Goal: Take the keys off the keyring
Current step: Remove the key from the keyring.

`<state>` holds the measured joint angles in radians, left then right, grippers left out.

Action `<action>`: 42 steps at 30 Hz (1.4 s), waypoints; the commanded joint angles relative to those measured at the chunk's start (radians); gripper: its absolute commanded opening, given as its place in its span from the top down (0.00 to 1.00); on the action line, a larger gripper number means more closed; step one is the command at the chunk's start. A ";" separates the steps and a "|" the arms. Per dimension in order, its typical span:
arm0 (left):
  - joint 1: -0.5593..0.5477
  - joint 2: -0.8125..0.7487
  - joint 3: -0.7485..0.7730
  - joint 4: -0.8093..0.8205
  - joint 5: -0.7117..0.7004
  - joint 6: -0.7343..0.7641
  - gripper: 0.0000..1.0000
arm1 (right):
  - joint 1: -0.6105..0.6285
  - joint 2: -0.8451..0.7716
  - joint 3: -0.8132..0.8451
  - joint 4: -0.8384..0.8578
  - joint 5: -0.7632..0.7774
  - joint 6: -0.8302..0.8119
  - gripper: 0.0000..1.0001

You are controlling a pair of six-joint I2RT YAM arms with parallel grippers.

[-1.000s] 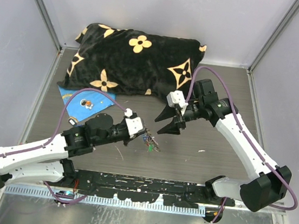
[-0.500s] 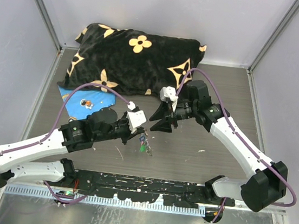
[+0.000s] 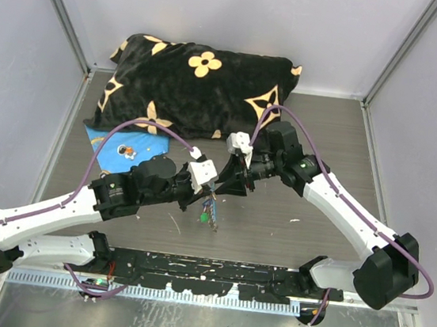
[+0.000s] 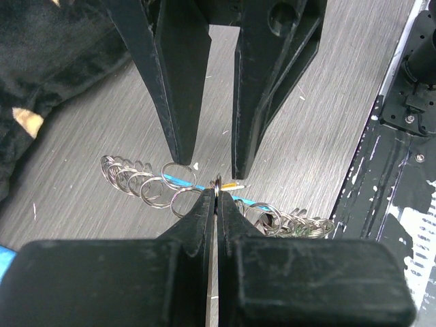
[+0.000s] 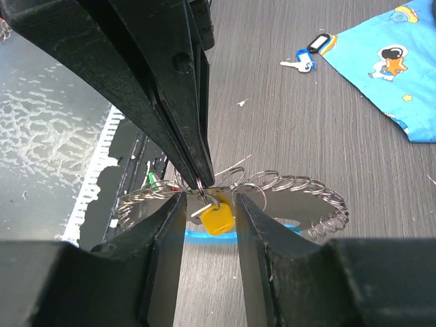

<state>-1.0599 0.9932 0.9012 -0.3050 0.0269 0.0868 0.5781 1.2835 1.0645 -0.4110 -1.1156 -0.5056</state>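
The keyring [image 5: 300,187] is a loop of small steel rings with a light-blue section [image 5: 204,236], hanging well above the table. My left gripper [image 4: 216,194] is shut on one small ring at the loop's middle. A yellow-headed key [image 5: 216,219] dangles from that ring. My right gripper [image 5: 209,204] faces the left one, open, its fingers on either side of the yellow key with a gap on both sides. In the top view the two grippers meet tip to tip [image 3: 219,187], and more keys [image 3: 208,212] with green and red heads hang below.
A black pillow [image 3: 200,89] with tan flowers lies across the back. A blue printed sheet [image 3: 128,151] lies left of centre, and loose blue and white keys [image 5: 303,60] rest on the table beside it. The black rail [image 3: 205,273] runs along the near edge.
My right gripper has moved left to meet the left gripper and its jaws have narrowed around the yellow key. The left gripper has turned slightly with the keyring.
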 commanded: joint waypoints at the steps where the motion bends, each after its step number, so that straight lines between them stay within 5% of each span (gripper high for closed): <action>1: 0.000 -0.016 0.060 0.070 0.013 -0.018 1.00 | 0.021 0.001 0.006 0.038 0.012 -0.022 0.60; 15: 0.000 -0.011 0.069 0.075 0.031 -0.025 1.00 | 0.066 0.011 0.009 -0.013 0.064 -0.118 0.72; 22: -0.001 -0.010 0.068 0.079 0.045 -0.027 1.00 | 0.076 0.012 0.019 -0.053 0.051 -0.174 0.99; 30: 0.000 -0.068 0.002 0.128 0.096 -0.041 1.00 | 0.032 -0.008 0.057 -0.108 -0.058 -0.200 0.99; 39: 0.001 -0.184 -0.194 0.351 0.098 -0.122 0.58 | 0.004 -0.013 0.077 -0.151 -0.178 -0.225 0.99; 42: 0.001 -0.177 -0.218 0.399 0.086 -0.143 0.54 | 0.003 -0.013 0.077 -0.153 -0.179 -0.225 0.99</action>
<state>-1.0588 0.8173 0.7055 -0.0784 0.1184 -0.0093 0.5823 1.2915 1.0866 -0.5678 -1.2221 -0.7109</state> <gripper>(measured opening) 0.448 0.030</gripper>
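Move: Just about 1 cm back, 1 cm left and 1 cm below the open right fingers is the ring cluster at the yellow key, on the keyring the left hand still pinches at its own fingertips. The yellow key hangs some 2 cm under this cluster. From the right hand, the green tag is about 6 cm back, 1 cm left and 3 cm lower; the turquoise grip lies roughly 1 cm back, 1 cm left and 7 cm below. Easing left, back and down by about 1 cm each, the right hand shuts its fingers on the rings at the yellow key while the left keeps its pinch. Gripping, the right then draws rightward, up and back a good 1 cm each; only then does the left let go, opening to nearly half as it backs off about 2 cm, rises 1 cm and tips its fingers up some 15 degrees. ##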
